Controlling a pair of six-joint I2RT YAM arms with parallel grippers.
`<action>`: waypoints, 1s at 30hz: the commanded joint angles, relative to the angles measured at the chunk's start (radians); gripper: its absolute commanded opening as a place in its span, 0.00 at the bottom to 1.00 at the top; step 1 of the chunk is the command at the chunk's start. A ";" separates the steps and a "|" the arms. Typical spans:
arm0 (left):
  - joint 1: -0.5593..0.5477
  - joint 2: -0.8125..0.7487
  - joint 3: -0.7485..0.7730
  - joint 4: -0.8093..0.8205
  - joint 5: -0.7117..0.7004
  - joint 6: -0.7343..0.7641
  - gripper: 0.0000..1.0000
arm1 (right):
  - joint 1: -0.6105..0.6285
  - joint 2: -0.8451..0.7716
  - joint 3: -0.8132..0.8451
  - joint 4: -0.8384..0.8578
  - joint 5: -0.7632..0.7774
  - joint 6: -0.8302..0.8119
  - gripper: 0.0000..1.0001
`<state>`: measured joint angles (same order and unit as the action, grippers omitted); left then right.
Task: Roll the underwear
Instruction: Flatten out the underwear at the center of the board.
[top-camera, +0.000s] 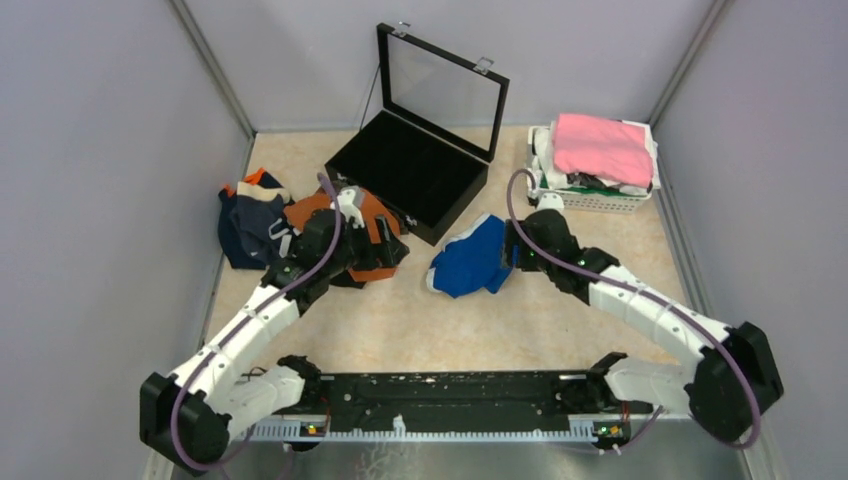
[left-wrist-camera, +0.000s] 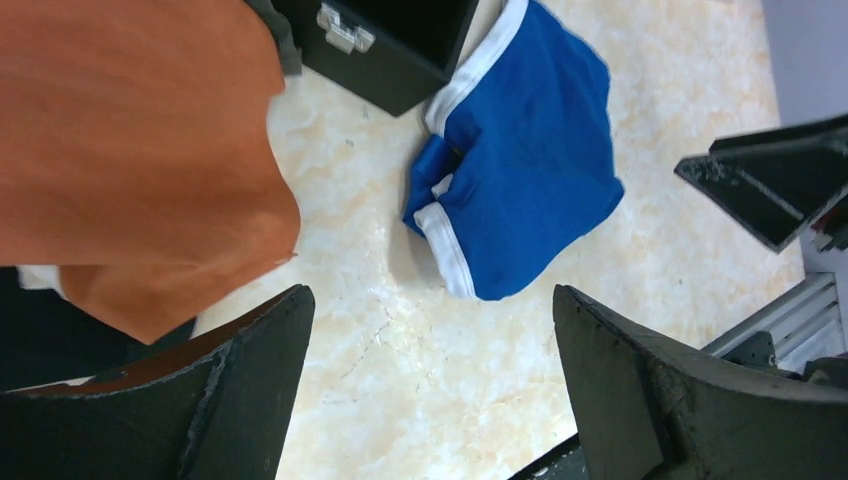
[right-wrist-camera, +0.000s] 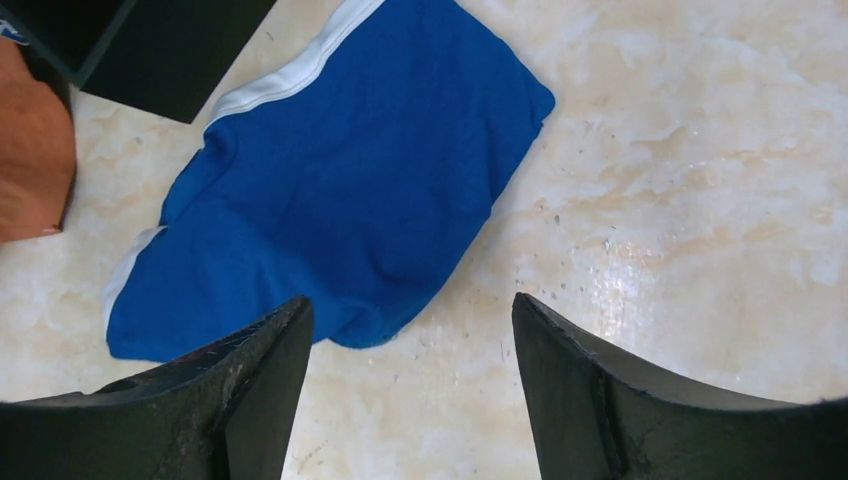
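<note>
A royal blue underwear with white trim lies crumpled flat on the table centre, also seen in the left wrist view and the right wrist view. My right gripper hovers at its right edge, open, with nothing between its fingers. My left gripper is open over bare table, beside a rust-orange underwear that lies on a dark one. More underwear, navy with orange, is heaped at the far left.
An open black case with a glass lid stands at the back centre, its corner visible in the left wrist view. A white basket at the back right holds a pink folded cloth. Grey walls enclose the table.
</note>
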<state>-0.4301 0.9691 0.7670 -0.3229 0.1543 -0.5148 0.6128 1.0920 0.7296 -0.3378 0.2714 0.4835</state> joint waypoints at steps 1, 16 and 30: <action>-0.079 0.054 -0.084 0.108 -0.067 -0.097 0.94 | -0.066 0.138 0.102 0.069 -0.048 -0.015 0.73; -0.322 0.364 -0.081 0.365 -0.134 -0.067 0.94 | -0.164 0.615 0.411 0.128 -0.303 -0.118 0.65; -0.374 0.532 -0.039 0.403 -0.189 -0.046 0.62 | -0.165 0.705 0.407 0.166 -0.251 -0.116 0.36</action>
<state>-0.8005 1.4837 0.6754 0.0292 0.0116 -0.5812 0.4473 1.8351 1.1278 -0.2173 -0.0021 0.3676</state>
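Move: The middle of the blue underwear lies about 18 cm to the left hand's right, 3 cm ahead and 17 cm below, its white-banded near-left corner nearest. The open black case is 23 cm ahead of that hand and 2 cm right, the orange shorts 8 cm ahead and 11 cm left. From the right hand the underwear is some 5 cm ahead, 9 cm left and 11 cm down; the basket stands 27 cm ahead, 18 cm right. Left fingertips come astride the underwear's near-left corner, right ones down onto the cloth by its far-right corner, both beginning to close. The left hand drops some 15 cm, first easing back slightly, then travelling right about 10 cm, turning clockwise. The right reaches forward 11 cm, drifting left, then sinks 10 cm, tipping steeper. ##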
